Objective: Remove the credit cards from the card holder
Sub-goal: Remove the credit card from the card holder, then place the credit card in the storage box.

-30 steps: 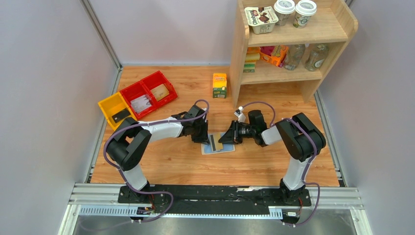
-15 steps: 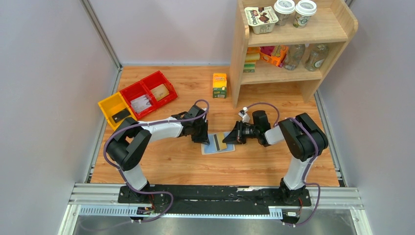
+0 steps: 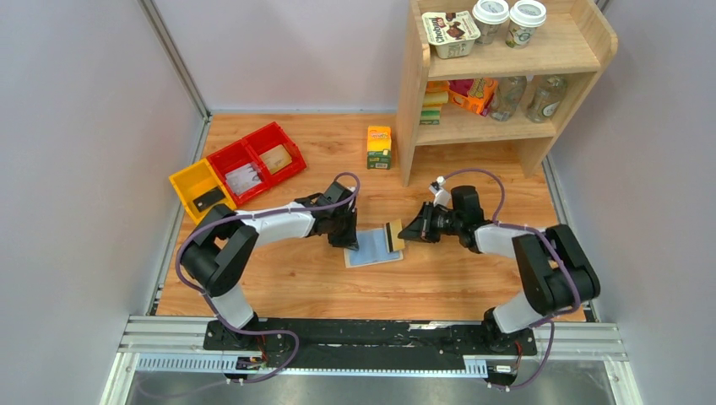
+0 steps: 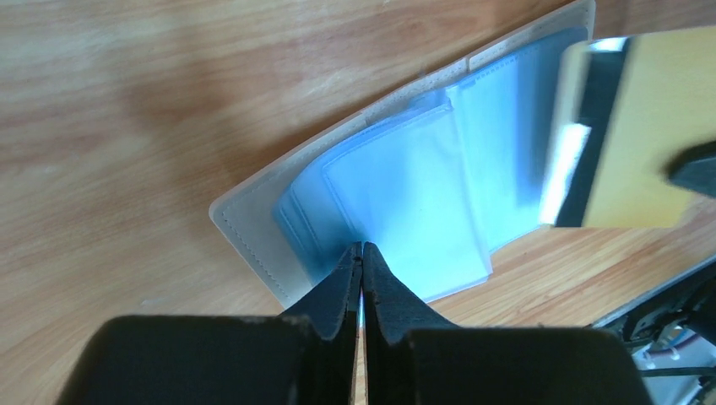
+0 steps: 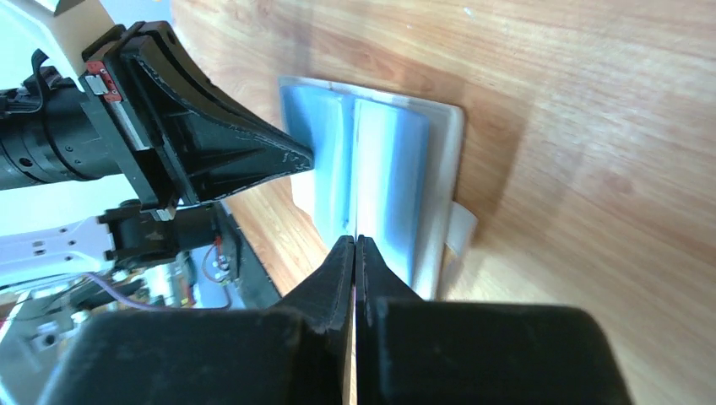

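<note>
The card holder (image 3: 368, 251) lies spread open on the table, light blue inside with a pale stitched rim (image 4: 253, 245); its closing tab (image 5: 460, 232) sticks out on one side. My left gripper (image 3: 346, 239) is shut, and its tips (image 4: 361, 247) rest on the blue sleeves at the holder's left edge. My right gripper (image 3: 404, 233) is shut on a tan credit card (image 3: 392, 234) with a dark stripe (image 4: 595, 143). It holds the card tilted just above the holder's right half. In the right wrist view the card shows only edge-on between the fingers (image 5: 355, 242).
Two red bins (image 3: 291, 160) and a yellow bin (image 3: 187, 179) stand at the back left, with cards in them. A small yellow-green carton (image 3: 379, 147) stands beside a wooden shelf (image 3: 411, 101) that carries cups, bottles and packets at the back right.
My right gripper has closed on the card and drawn back to the right, pulling the card out of the holder. The left gripper has stayed on the holder, which has shifted slightly left.
</note>
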Controlling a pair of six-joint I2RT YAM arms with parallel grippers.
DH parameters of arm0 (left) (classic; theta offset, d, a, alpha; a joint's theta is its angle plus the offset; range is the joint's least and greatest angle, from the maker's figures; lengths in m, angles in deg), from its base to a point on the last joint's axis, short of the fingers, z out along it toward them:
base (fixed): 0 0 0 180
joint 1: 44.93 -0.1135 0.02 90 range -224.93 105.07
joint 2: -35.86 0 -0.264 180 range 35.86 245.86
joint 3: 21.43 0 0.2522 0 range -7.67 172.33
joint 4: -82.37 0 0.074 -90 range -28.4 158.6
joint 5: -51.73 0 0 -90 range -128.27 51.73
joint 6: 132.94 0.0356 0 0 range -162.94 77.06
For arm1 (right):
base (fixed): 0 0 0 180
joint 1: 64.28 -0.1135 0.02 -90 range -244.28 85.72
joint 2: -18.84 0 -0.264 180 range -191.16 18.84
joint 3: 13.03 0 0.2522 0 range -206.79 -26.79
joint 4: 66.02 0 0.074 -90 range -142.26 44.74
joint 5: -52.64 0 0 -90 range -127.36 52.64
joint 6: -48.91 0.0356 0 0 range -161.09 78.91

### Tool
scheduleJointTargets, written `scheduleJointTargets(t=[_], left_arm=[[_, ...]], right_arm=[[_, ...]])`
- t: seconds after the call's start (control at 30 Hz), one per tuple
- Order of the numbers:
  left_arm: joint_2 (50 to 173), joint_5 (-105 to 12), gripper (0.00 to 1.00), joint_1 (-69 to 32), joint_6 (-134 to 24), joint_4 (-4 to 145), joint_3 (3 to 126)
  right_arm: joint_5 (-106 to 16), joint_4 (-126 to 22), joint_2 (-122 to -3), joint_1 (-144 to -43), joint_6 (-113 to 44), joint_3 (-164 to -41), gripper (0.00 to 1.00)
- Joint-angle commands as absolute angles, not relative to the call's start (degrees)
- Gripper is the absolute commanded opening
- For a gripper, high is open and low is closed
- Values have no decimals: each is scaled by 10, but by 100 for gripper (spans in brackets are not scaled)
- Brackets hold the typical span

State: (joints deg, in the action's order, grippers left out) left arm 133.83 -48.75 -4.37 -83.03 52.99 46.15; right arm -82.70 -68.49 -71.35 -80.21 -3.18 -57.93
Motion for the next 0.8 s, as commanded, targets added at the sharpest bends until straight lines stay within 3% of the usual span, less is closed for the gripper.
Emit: scheduleJointTargets(t=[0.0,0.37,0.57,0.77], left_arm=[[1292,-435,12,-41,-816,465,454],[1135,-384,60,-46,-860,395,499],[1030,-421,69,-92,-926,386,483],[991,-477,70,-107,-952,383,503]], right_arm=[[-732,-561,-632,-810,-110,-603,0],[-434,-381,-467,-995,-245,-684,0],[-211,-394,-432,-1143,-335,-699,0],[-6,-477,-447,-1307,-477,-699,0]])
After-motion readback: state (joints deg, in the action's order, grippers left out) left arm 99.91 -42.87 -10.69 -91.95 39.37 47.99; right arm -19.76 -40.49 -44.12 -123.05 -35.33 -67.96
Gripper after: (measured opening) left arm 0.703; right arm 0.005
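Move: The card is in the right hand's shut fingers, its middle about 2 cm to their left and 1 cm lower. From that hand the open card holder lies some 7 cm left, 2 cm back and 4 cm down. From the left hand, whose closed tips are still at the holder's left page, the card is about 10 cm right, 2 cm ahead and slightly higher, the holder's middle 4 cm right, 1 cm lower, and the red box 26 cm left, 16 cm ahead. Upwards goes the left hand, coming free of the holder's left page, about 18 cm up and 6 cm to the left, its fingers opening wide on the way. The right hand keeps its pinch on the card and rises some 9 cm, first edging right, then swinging left and back over the holder, while its wrist turns through a large angle from pointing left to pointing down. ##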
